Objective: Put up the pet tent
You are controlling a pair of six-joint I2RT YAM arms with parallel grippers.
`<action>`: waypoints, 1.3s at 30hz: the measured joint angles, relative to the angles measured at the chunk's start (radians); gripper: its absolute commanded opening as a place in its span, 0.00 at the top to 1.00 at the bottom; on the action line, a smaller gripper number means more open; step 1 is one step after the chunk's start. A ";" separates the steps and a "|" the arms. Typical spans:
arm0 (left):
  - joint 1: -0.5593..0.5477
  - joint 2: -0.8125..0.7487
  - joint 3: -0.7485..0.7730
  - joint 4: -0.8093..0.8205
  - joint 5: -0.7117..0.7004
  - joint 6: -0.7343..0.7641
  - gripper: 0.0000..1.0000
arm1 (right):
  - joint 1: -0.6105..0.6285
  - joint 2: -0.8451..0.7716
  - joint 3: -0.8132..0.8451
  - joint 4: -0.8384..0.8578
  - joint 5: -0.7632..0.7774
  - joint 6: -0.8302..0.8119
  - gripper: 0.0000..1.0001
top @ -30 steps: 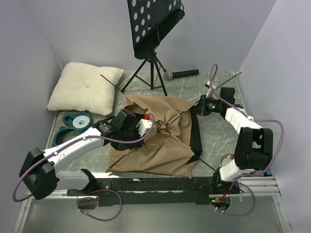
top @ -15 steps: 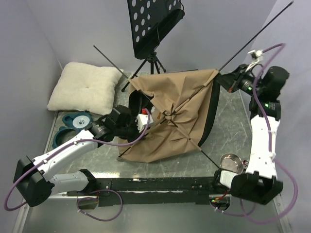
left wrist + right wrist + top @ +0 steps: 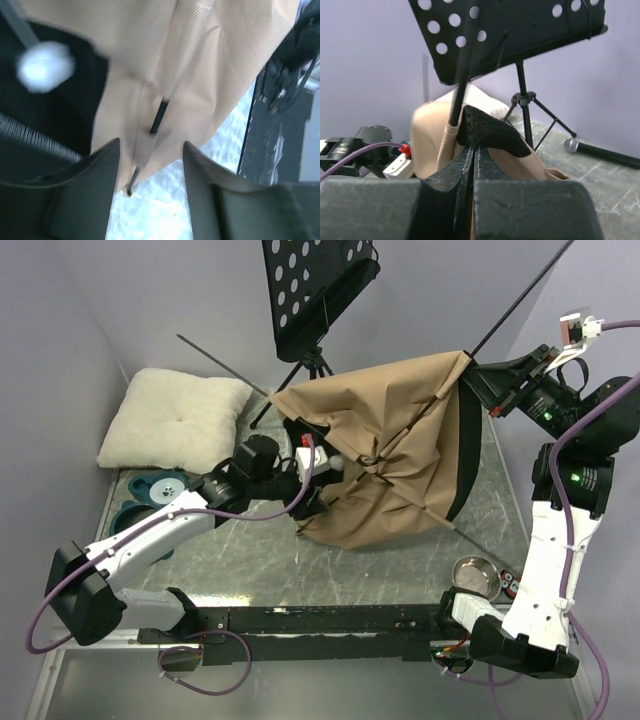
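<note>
The pet tent (image 3: 390, 460), tan fabric with a black rim and thin black poles, hangs tilted above the table's middle. My right gripper (image 3: 478, 375) is raised at the upper right, shut on the tent's black trim (image 3: 490, 132) where a pole enters the corner. Low at the tent's left corner sits my left gripper (image 3: 308, 508). In the left wrist view its jaws stand apart (image 3: 151, 150), with tan fabric (image 3: 200, 75) and a pole end (image 3: 159, 116) hanging between and beyond them, unpinched. A white pom-pom (image 3: 44, 66) shows against the black lining.
A cream pillow (image 3: 175, 420) lies at the back left, with teal bowls (image 3: 150, 495) in front of it. Behind the tent stands a black music stand (image 3: 315, 290). A microphone (image 3: 600, 150) lies near its tripod. A metal bowl (image 3: 476, 575) sits by the right arm's base.
The right arm has lifted the tent's corner up and to the right, raising it off the table. The left gripper has opened and let go of the fabric.
</note>
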 measured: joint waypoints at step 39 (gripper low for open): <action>0.000 -0.205 0.270 -0.050 0.217 -0.178 0.04 | -0.004 -0.210 0.126 -0.275 0.039 -0.564 1.00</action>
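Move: The tent's near-left pole end is just off the left hand's parting fingers, some 4 cm right and 3 cm below; the pole hub is about 3 cm ahead, 8 cm right and 8 cm higher. The right hand grips the tent's mesh corner. From the right hand, the hub lies level, about 13 cm left and 22 cm down; the music stand's plate is roughly 30 cm ahead, 22 cm left; the metal bowl is 8 cm back, 16 cm right, 50 cm below. Still pinching the mesh corner, the right hand draws back about 8 cm, arching up some 7 cm before sinking halfway, and rolls roughly 35 degrees counter-clockwise, seen from behind the hand. The left fingers, already parting at the pole end, spread fully; that hand rises some 16 cm overall with a pause partway and backs off, its fingertips tipping up nearly 20 degrees. ##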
